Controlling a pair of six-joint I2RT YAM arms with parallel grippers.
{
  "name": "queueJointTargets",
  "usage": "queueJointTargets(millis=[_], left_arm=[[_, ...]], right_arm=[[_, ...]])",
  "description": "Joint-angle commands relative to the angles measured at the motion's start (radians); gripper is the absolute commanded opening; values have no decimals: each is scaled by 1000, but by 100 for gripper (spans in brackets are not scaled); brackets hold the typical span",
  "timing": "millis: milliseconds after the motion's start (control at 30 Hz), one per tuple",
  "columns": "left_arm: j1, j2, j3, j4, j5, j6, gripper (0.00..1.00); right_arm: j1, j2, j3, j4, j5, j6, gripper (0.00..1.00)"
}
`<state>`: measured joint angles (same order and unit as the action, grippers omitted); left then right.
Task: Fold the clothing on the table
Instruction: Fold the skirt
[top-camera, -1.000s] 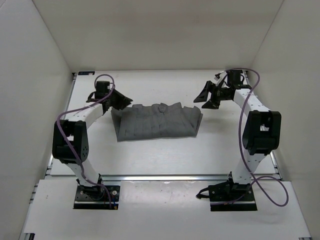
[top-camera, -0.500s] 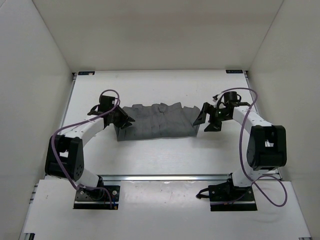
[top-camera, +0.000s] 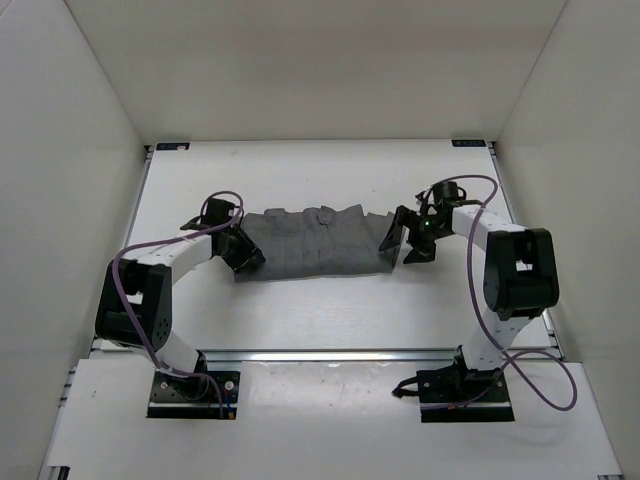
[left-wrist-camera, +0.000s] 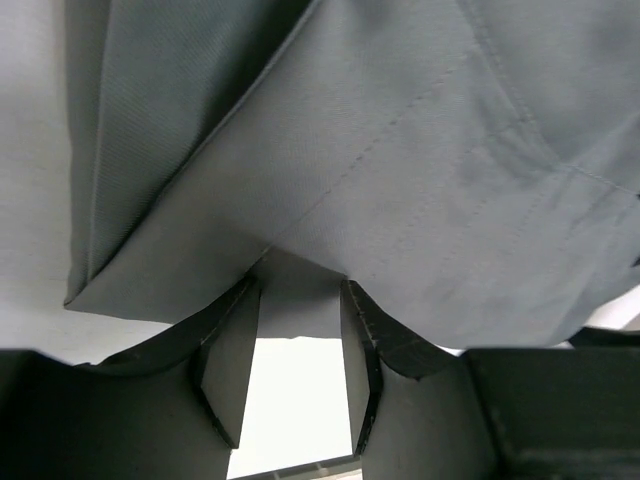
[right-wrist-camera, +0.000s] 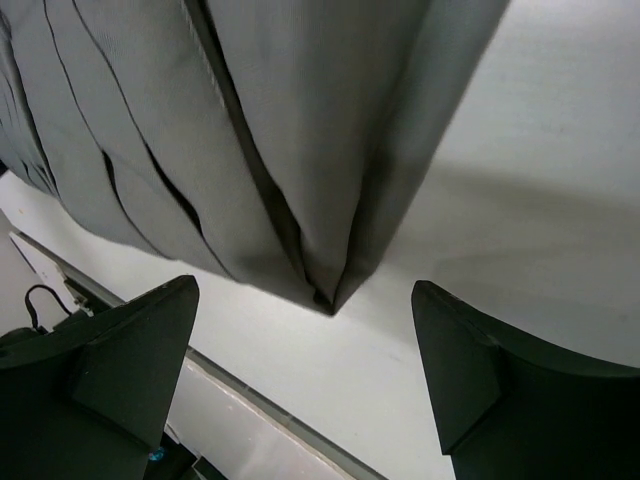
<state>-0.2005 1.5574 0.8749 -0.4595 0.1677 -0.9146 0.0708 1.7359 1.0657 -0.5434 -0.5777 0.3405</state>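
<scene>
The clothing (top-camera: 315, 240), a dark grey pleated garment, lies flat in the middle of the white table (top-camera: 320, 310). My left gripper (top-camera: 243, 256) sits at its near left corner. In the left wrist view the left gripper (left-wrist-camera: 297, 287) is open, and the fingertips are over the clothing's hem (left-wrist-camera: 400, 150) with bare table showing between the fingers (left-wrist-camera: 232, 350). My right gripper (top-camera: 403, 243) is at the garment's near right corner. In the right wrist view the right gripper (right-wrist-camera: 305, 290) is wide open, and the pointed corner of the clothing (right-wrist-camera: 250, 130) lies between its tips, touching neither.
White walls enclose the table on three sides. A metal rail (top-camera: 320, 355) runs along the near edge, in front of both arm bases; the rail (right-wrist-camera: 250, 400) also shows in the right wrist view. Purple cables loop off both arms.
Both grippers came from beyond the garment's far corners toward me, down to its near left and near right corners. Both have opened wider.
</scene>
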Motion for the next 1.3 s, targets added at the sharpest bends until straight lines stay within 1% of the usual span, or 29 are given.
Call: queueJointTargets(millis=[0, 100, 267, 400, 433, 533, 633, 700, 733, 800, 833, 867, 900, 933, 967, 1000, 1133, 1267], left_arm=[[-5, -2, -11, -5, -22, 22, 49], [-5, 1, -11, -1, -27, 26, 49], [-10, 20, -8, -2, -22, 34, 50], [-8, 24, -10, 8, -11, 29, 50], [-11, 26, -11, 8, -11, 29, 50], [-11, 27, -20, 16, 1, 25, 50], [-13, 27, -14, 21, 0, 29, 50], [-16, 38, -14, 18, 3, 31, 50], [-17, 36, -17, 24, 4, 28, 49], [-19, 39, -19, 19, 3, 28, 50], [-20, 36, -14, 22, 4, 29, 50], [-19, 30, -22, 27, 9, 26, 50], [-19, 33, -27, 27, 12, 25, 50], [-17, 32, -33, 28, 18, 25, 50], [-11, 30, -27, 30, 23, 22, 50], [-16, 29, -28, 30, 23, 25, 49], [-45, 32, 1, 10, 27, 29, 49], [-54, 16, 53, -18, 24, 28, 49]], right_arm=[[10, 45, 72, 33, 15, 2, 85], [26, 94, 114, 11, 24, -3, 84], [29, 96, 76, 51, 7, 38, 84], [53, 109, 88, 24, 18, 48, 81], [57, 102, 82, 17, 19, 49, 78], [73, 54, -1, 49, 19, 92, 77], [79, 22, -85, 114, -13, 135, 75], [81, 19, -99, 131, -34, 149, 68], [92, 31, -92, 149, -39, 160, 62], [89, 42, -90, 158, -54, 178, 42], [90, 50, -78, 175, -63, 187, 27], [86, 45, -81, 178, -71, 201, 18], [80, 47, -73, 178, -71, 203, 11], [75, 47, -70, 181, -71, 206, 9], [63, 36, -69, 183, -70, 200, 2], [61, 30, -58, 165, -74, 196, 0], [6, -4, -21, 114, -45, 143, 0], [-34, -22, 85, -24, 25, 33, 0]])
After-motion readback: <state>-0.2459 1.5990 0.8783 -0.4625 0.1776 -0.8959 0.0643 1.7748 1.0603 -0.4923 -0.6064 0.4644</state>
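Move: The folded skirt's near right corner lies about 3 cm to the right gripper's left, 2 cm back and 3 cm below; the skirt's far right corner is some 6 cm ahead, about 1 cm left. The skirt's near edge runs roughly 1 cm behind the left gripper's tips and 2 cm below them, with the near left corner about 5 cm to the left and 2 cm back. Slip the open right gripper about 2 cm forward, then bring it back some 4 cm while sweeping left and sinking 2 cm, and shut the fingers to pinch the skirt's near right corner; then draw it about 2 cm to the right and forward, rising slightly. Meanwhile lower the half-open left gripper 1.5 cm onto the near-left cloth, keep it there, and ease it 1 cm right at the end. ##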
